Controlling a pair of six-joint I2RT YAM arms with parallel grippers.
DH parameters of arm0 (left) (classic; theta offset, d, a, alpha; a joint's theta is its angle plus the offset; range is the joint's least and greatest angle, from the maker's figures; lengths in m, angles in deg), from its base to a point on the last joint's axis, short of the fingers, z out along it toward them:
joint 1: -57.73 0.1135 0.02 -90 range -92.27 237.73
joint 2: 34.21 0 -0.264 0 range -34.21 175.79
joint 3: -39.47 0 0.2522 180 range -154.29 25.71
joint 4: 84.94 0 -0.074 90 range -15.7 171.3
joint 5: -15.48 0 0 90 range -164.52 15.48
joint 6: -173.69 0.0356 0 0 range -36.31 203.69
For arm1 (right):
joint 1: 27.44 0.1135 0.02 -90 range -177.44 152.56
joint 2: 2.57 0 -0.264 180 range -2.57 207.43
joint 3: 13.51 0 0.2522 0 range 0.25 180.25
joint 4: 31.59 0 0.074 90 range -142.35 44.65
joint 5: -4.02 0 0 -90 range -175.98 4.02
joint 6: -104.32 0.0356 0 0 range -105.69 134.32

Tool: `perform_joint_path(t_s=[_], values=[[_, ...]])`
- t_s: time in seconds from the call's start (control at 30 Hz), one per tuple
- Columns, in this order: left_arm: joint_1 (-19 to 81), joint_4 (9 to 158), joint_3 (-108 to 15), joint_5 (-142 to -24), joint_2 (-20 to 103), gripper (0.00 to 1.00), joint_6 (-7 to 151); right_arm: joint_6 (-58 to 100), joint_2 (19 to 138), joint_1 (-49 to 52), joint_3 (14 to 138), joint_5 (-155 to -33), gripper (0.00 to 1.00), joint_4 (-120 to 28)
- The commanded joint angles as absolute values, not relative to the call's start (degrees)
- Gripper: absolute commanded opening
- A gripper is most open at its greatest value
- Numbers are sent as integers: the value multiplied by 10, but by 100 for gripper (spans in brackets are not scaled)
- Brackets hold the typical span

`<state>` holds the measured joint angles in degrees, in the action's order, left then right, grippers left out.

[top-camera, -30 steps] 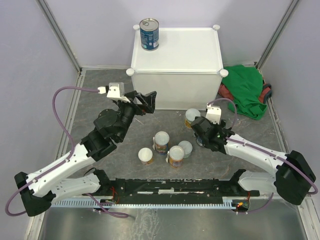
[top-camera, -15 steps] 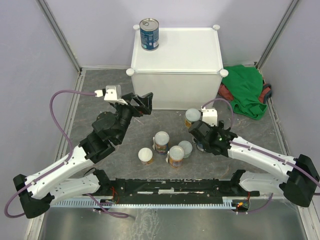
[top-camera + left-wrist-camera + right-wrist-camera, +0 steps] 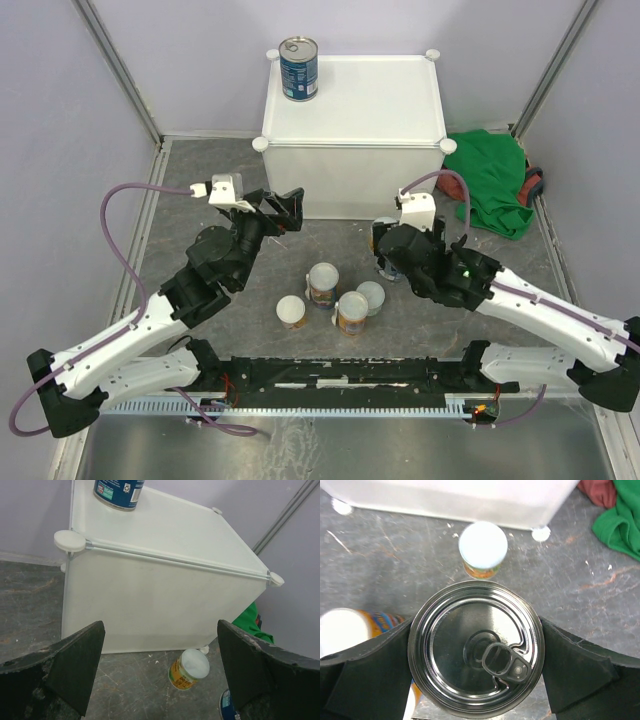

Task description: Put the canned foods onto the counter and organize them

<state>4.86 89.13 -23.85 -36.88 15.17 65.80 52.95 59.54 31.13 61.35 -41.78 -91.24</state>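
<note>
One dark blue can stands on the back left corner of the white counter. My right gripper is shut on a can with a silver pull-tab top, its fingers pressed against both sides. In the top view my right gripper hides that can. A yellow-labelled can stands just ahead by the counter's foot. Several pale-lidded cans cluster on the floor. My left gripper is open and empty, facing the counter's front wall.
A green cloth lies bunched on the floor right of the counter, with a red cloth under it. Grey side walls and metal rails close in the floor. Another yellow can sits left of my right gripper.
My right arm has swung left and toward the counter with the can in its grip. My left gripper has drifted slightly left and stayed open.
</note>
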Motion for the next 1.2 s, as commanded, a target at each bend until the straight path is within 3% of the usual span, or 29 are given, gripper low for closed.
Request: perform_joint_path(t_s=[0.0, 0.63, 1.17], values=[[47, 917, -235, -347, 141, 99, 672, 484, 581, 325, 717, -361, 1, -873], [47, 892, -226, -342, 106, 99, 666, 314, 739, 327, 1014, -335, 1, -791], [47, 880, -217, -343, 93, 99, 669, 266, 888, 216, 1226, -416, 1, -771]])
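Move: The right hand already holds a blue can clear of the table. The white counter it is bound for has its top's middle some 28 cm ahead and 10 cm left, about level with that hand. The blue can on it stands about 34 cm ahead, 21 cm left and 8 cm up; the small yellow can is roughly 12 cm ahead, 2 cm left and 18 cm down. From the left hand, the counter's top lies about 24 cm ahead, 11 cm right and 12 cm down. Keeping its grip around the blue can, the right hand swings it up about 20 cm and, at first slowly and then faster, some 12 cm forward towards the white counter, drifting around 7 cm left until late on. As it climbs, the wrist tips its fingers up by close to 20 degrees, while the open, empty left hand eases a couple of centimetres to its left. ##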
